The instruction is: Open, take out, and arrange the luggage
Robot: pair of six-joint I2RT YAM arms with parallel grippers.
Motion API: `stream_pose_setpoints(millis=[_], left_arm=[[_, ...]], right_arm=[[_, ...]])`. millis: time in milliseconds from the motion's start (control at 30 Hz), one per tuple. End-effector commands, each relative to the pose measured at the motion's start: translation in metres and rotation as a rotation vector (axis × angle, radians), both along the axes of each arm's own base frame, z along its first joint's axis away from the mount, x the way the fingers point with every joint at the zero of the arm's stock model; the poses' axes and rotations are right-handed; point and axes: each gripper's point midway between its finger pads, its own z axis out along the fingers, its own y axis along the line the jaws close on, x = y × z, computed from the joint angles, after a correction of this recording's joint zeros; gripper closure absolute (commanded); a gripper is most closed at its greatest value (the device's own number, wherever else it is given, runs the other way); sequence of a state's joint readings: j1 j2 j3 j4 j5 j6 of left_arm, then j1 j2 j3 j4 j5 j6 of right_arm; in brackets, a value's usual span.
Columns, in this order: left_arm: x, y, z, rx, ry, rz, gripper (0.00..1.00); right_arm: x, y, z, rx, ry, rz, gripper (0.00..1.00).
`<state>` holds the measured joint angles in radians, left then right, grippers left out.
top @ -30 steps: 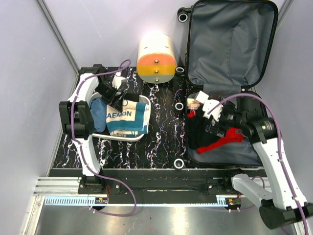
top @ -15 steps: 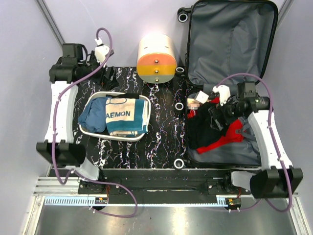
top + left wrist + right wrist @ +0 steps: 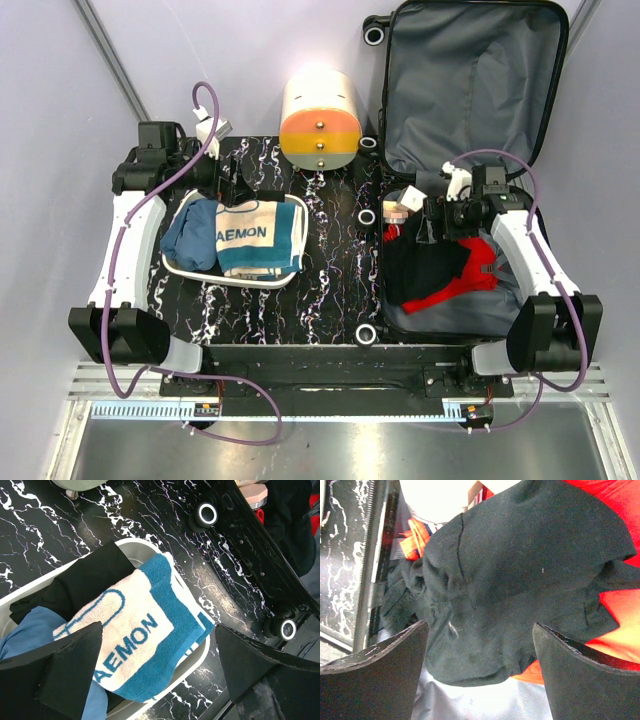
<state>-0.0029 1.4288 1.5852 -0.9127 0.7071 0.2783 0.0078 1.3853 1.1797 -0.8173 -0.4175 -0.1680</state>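
Note:
The luggage (image 3: 470, 90) lies open at the right, its grey-lined lid propped up at the back. The lower shell (image 3: 500, 320) holds a black garment (image 3: 425, 268) over a red one (image 3: 478, 280). My right gripper (image 3: 432, 218) hovers open over the far end of that pile. In the right wrist view the black garment (image 3: 520, 570) fills the space beneath the open right gripper (image 3: 480, 625), and nothing is held. My left gripper (image 3: 235, 182) hangs open over the far rim of the white tray (image 3: 175, 268). The left gripper (image 3: 159, 627) is above a blue-and-white towel (image 3: 135, 645).
The tray holds the towel (image 3: 262, 238), a blue cloth (image 3: 190, 238) and a black cloth (image 3: 80, 587). A cream-and-orange cylindrical box (image 3: 320, 120) stands at the back centre. The luggage's wheels (image 3: 367, 216) stick out onto the marbled mat (image 3: 335, 280). Grey walls close both sides.
My left arm rose out of the tray, swung back to the left, and came forward over its far rim, jaws fully open. My right arm came down and its gripper shifted toward the pile's far end.

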Motion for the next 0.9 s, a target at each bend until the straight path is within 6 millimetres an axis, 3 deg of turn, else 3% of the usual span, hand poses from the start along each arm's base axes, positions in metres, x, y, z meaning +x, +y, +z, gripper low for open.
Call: stream_pose_setpoints(millis=[0, 167, 267, 300, 400, 433, 700, 867], left_arm=[[-0.001, -0.008, 0.024, -0.07, -0.07, -0.001, 0.01], [-0.001, -0.009, 0.017, -0.088, -0.031, 0.017, 0.01], [-0.001, -0.01, 0.014, -0.095, -0.014, 0.021, 0.01], [-0.001, -0.01, 0.015, -0.097, -0.017, 0.022, 0.01], [0.0, -0.011, 0.017, -0.102, -0.019, 0.016, 0.01], [0.0, -0.011, 0.017, -0.103, -0.022, 0.009, 0.01], [-0.014, -0.022, 0.021, -0.118, -0.052, -0.096, 0.01], [-0.026, -0.041, 0.022, -0.087, -0.122, -0.221, 0.01]], right_arm=[[0.016, 0.003, -0.021, -0.059, -0.025, -0.033, 0.09], [0.022, -0.006, -0.032, -0.132, -0.038, -0.055, 0.25], [0.022, -0.012, -0.026, -0.165, -0.053, -0.056, 0.53], [0.021, -0.01, -0.019, -0.156, -0.073, -0.046, 0.71], [0.014, -0.007, 0.003, -0.15, -0.122, 0.002, 0.9], [0.012, -0.008, 0.01, -0.157, -0.131, 0.014, 1.0], [-0.011, 0.0, 0.076, -0.1, -0.298, 0.132, 1.0], [-0.023, 0.009, 0.092, -0.075, -0.326, 0.212, 1.0]])
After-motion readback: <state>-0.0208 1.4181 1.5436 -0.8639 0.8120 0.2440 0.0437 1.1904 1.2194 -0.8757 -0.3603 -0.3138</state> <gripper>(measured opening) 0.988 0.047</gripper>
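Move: The black garment lies right under my open right hand, its middle about 5 cm below. The white box is roughly 10 cm farther out and 4 cm to the left of the hand, with the pink container some 8 cm ahead and 8 cm left; the red garment spreads about 6 cm back and 8 cm right. From my left hand, the black garment is some 44 cm to the right, 4 cm back and 19 cm lower. I sink my right hand about 4 cm straight down onto the black garment and shut the wide-open fingers, pinching its cloth. Then I draw it up about 10 cm, easing back slightly as my fingers tip some 10 degrees less steeply down. My left hand, still open above the towel basin, drifts about 2 cm right. ##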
